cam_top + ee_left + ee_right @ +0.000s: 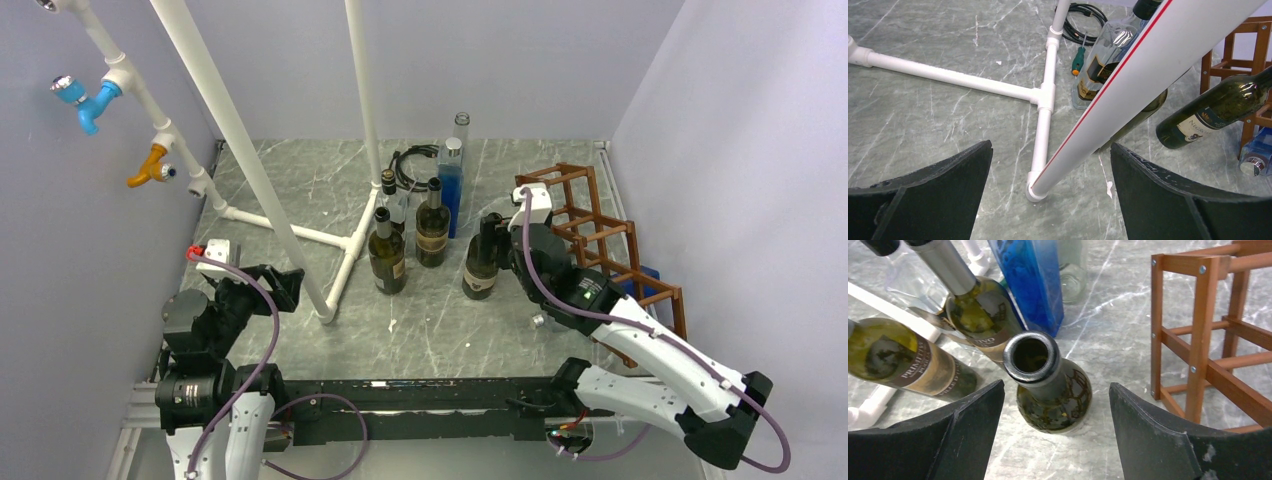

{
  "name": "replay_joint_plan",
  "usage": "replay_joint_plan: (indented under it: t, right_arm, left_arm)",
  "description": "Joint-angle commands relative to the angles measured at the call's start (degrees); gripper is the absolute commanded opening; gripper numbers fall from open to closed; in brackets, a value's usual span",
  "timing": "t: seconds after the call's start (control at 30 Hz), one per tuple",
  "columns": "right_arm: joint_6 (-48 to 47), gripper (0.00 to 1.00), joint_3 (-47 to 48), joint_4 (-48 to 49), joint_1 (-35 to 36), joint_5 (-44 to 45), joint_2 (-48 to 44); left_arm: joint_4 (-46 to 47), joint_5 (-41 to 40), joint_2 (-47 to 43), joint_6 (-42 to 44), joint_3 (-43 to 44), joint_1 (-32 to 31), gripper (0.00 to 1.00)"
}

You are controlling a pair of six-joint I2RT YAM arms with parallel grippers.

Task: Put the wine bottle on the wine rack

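Observation:
A dark green wine bottle (482, 262) with an uncorked mouth stands upright on the marble table, just left of the wine rack (600, 235). In the right wrist view the wine bottle (1048, 390) sits between and slightly beyond my right gripper (1056, 385). That gripper's jaws are open on either side of the neck and touch nothing. The reddish-brown wine rack (1198, 340) holds a blue bottle in a low cell. My left gripper (1051, 145) is open and empty, hovering at the near left (275, 285) beside a slanted white pipe.
A white pipe frame (290, 235) crosses the left and middle of the table. Two labelled wine bottles (388, 255) (432, 225), a blue square bottle (450, 180) and a clear bottle (461, 130) stand behind the task bottle. A black cable (405, 165) lies at the back.

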Motion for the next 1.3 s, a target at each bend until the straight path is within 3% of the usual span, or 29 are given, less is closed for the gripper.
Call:
replay_joint_plan:
  t: [0.0, 0.27, 0.37, 0.53, 0.67, 0.77, 0.87, 1.27]
  right_arm:
    - [-0.37, 0.78, 0.06, 5.66, -0.97, -3.57, 1.15]
    - [-2.51, 0.78, 0.75, 7.02, -1.10, -0.78, 6.08]
    - [-3.41, 0.73, 1.09, 7.35, -1.12, -0.70, 7.31]
    - [-5.45, 0.48, 2.98, 4.67, -1.12, -1.00, 9.58]
    - [-7.92, 0.35, 6.53, 0.47, -1.12, -1.44, 10.69]
    - [-10.80, 0.13, 10.38, -4.36, -1.12, -3.08, 12.62]
    - [-12.04, 0.00, 14.46, -10.28, -1.07, -3.26, 15.10]
    - [-26.71, 0.00, 18.45, -11.48, 2.22, -15.43, 14.17]
  left_arm:
    - [2.22, 0.60, -0.48, -0.21, 0.02, -0.10, 0.93]
    - [2.39, 0.86, -0.94, -0.11, 0.00, -0.17, 0.94]
    - [2.39, 0.95, -0.92, -0.12, -0.04, -0.27, 0.94]
    - [2.48, 0.78, -1.49, -0.17, -0.09, -0.36, 0.94]
    - [2.55, 0.98, -1.90, -0.10, -0.14, -0.51, 0.94]
    - [2.65, 1.08, -2.30, -0.10, -0.17, -0.84, 0.94]
    - [2.66, 0.95, -2.57, -0.08, -0.26, -1.11, 0.95]
    - [2.73, 0.51, -3.70, -0.09, -0.34, -2.18, 0.95]
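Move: The upright wine bottle stands about 3 cm ahead of the open right hand and 2 cm to its left, its middle some 14 cm below. From the same hand, the middle bottle is 13 cm left and 10 cm ahead, the blue bottle 9 cm left and 16 cm ahead, and the wine rack's middle 20 cm right and 4 cm ahead. From the left hand, the wine bottle is roughly 37 cm right and 12 cm ahead. The right hand's fingers close around the wine bottle's neck just below the lip, after easing about 4 cm down, forward and left onto it. Keeping that grip, the hand draws back some 2.5 cm and slightly left while rolling its left side down and turning counter-clockwise, some 30 degrees in all. ##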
